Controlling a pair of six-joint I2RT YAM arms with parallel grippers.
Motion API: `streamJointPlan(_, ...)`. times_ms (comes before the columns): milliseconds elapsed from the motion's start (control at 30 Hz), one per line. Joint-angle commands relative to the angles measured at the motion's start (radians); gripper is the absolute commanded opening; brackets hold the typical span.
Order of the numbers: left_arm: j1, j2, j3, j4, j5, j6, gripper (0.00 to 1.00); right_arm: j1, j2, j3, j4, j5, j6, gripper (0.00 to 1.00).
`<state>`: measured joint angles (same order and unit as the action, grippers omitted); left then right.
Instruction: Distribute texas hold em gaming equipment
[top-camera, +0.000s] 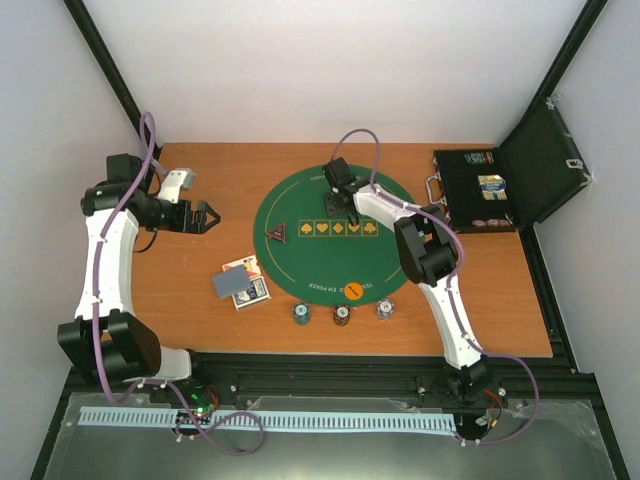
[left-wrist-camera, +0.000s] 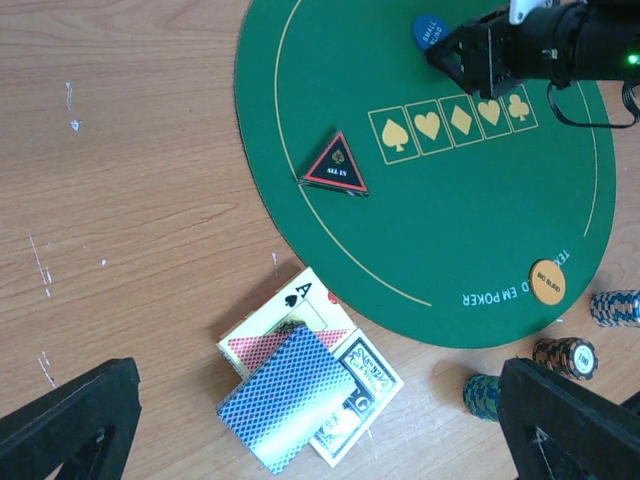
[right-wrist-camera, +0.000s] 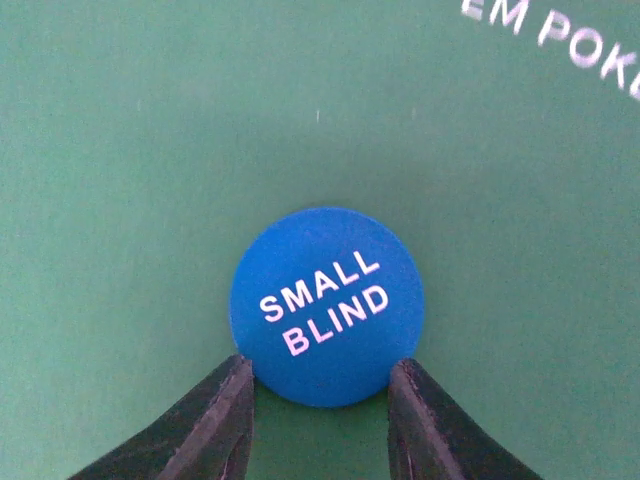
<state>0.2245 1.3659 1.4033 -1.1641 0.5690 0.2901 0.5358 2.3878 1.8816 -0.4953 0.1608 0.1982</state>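
A blue "SMALL BLIND" disc (right-wrist-camera: 327, 305) lies flat on the green mat (right-wrist-camera: 120, 150). My right gripper (right-wrist-camera: 322, 385) is open, and its fingertips (right-wrist-camera: 225, 400) straddle the disc's near edge. The left wrist view also shows this disc (left-wrist-camera: 428, 30) and the right gripper (left-wrist-camera: 450, 55). An orange disc (top-camera: 353, 291) lies at the mat's near edge. A dark red-edged triangle marker (top-camera: 277, 233) sits at the mat's left side. Blue-backed cards (left-wrist-camera: 290, 395) lie on face-up cards on the wood. Three chip stacks (top-camera: 342, 315) stand near the front. My left gripper (top-camera: 205, 217) is open and empty, high above the cards.
The black hinged case (top-camera: 500, 185) stands open at the far right with card packs and chips inside. The round green mat (top-camera: 300, 265) covers the table's middle. White walls enclose the table on three sides.
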Motion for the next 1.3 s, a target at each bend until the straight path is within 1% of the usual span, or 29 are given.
streamJointPlan(0, 0.006, 0.011, 0.041, 0.013, 0.019, -0.010, 1.00, -0.019, 0.126, 0.167, -0.135, -0.013, -0.032, 0.38)
streamJointPlan(100, 0.007, 0.009, 0.040, 0.012, 0.021, -0.009, 1.00, -0.026, 0.178, 0.277, -0.180, -0.018, -0.031, 0.38)
streamJointPlan(167, 0.006, 0.008, 0.039, 0.011, 0.020, -0.008, 1.00, -0.031, 0.191, 0.330, -0.200, -0.034, -0.031, 0.40)
streamJointPlan(233, 0.006, 0.009, 0.037, 0.007, 0.018, -0.006, 1.00, -0.032, 0.172, 0.337, -0.207, -0.053, -0.031, 0.44)
streamJointPlan(300, 0.007, 0.006, 0.033, 0.002, 0.027, 0.003, 1.00, -0.031, 0.120, 0.312, -0.204, -0.072, -0.032, 0.49)
streamJointPlan(367, 0.006, 0.002, 0.026, 0.002, 0.034, 0.005, 1.00, -0.030, 0.042, 0.245, -0.208, -0.090, -0.022, 0.53)
streamJointPlan(433, 0.006, 0.002, 0.027, 0.005, 0.026, -0.001, 1.00, -0.026, -0.066, 0.141, -0.187, -0.108, -0.011, 0.60)
streamJointPlan(500, 0.007, 0.003, 0.032, 0.001, 0.022, -0.003, 1.00, -0.010, -0.193, -0.002, -0.158, -0.101, -0.010, 0.66)
streamJointPlan(533, 0.007, 0.003, 0.034, 0.000, 0.020, -0.004, 1.00, 0.007, -0.279, -0.099, -0.145, -0.085, -0.010, 0.69)
streamJointPlan(700, 0.007, -0.009, 0.027, -0.006, 0.023, -0.011, 1.00, 0.125, -0.531, -0.473, -0.101, -0.005, 0.024, 0.73)
streamJointPlan(833, 0.006, -0.030, 0.000, 0.002, 0.030, -0.011, 1.00, 0.211, -0.649, -0.712, -0.051, 0.005, 0.095, 0.73)
streamJointPlan(900, 0.007, -0.036, -0.010, 0.005, 0.037, -0.012, 1.00, 0.245, -0.680, -0.778, -0.040, 0.005, 0.123, 0.73)
streamJointPlan(1000, 0.006, -0.049, -0.017, 0.004, 0.047, -0.011, 1.00, 0.287, -0.709, -0.834, -0.035, 0.015, 0.147, 0.73)
streamJointPlan(1100, 0.007, -0.063, -0.022, 0.012, 0.049, -0.011, 1.00, 0.310, -0.705, -0.852, -0.049, 0.027, 0.156, 0.73)
streamJointPlan(1267, 0.006, -0.061, -0.011, 0.007, 0.039, -0.011, 1.00, 0.314, -0.697, -0.873, -0.050, 0.013, 0.162, 0.71)
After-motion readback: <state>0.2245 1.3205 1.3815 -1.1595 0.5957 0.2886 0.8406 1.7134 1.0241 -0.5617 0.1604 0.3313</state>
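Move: The right hand already pinches the small blind button low on the felt; its spot near the mat's far edge is about 4 cm ahead and 1 cm left. The big blind button, next wanted, lies roughly 27 cm back and 4 cm right, almost level with the fingertips. The card row is some 8 cm straight back, the all-in triangle about 9 cm back and 15 cm left. From the left hand, the spot is around 24 cm ahead, 31 cm right and 23 cm below. Forward first, the right hand carries the small blind button low over the felt some 3.5 cm farther, then spreads its fingers and leaves it. It rises in a quick arc back over the card row, roughly 29 cm, and sinks to the big blind button with fingers wide, tipping slightly steeper, to stop with them either side of that button. ##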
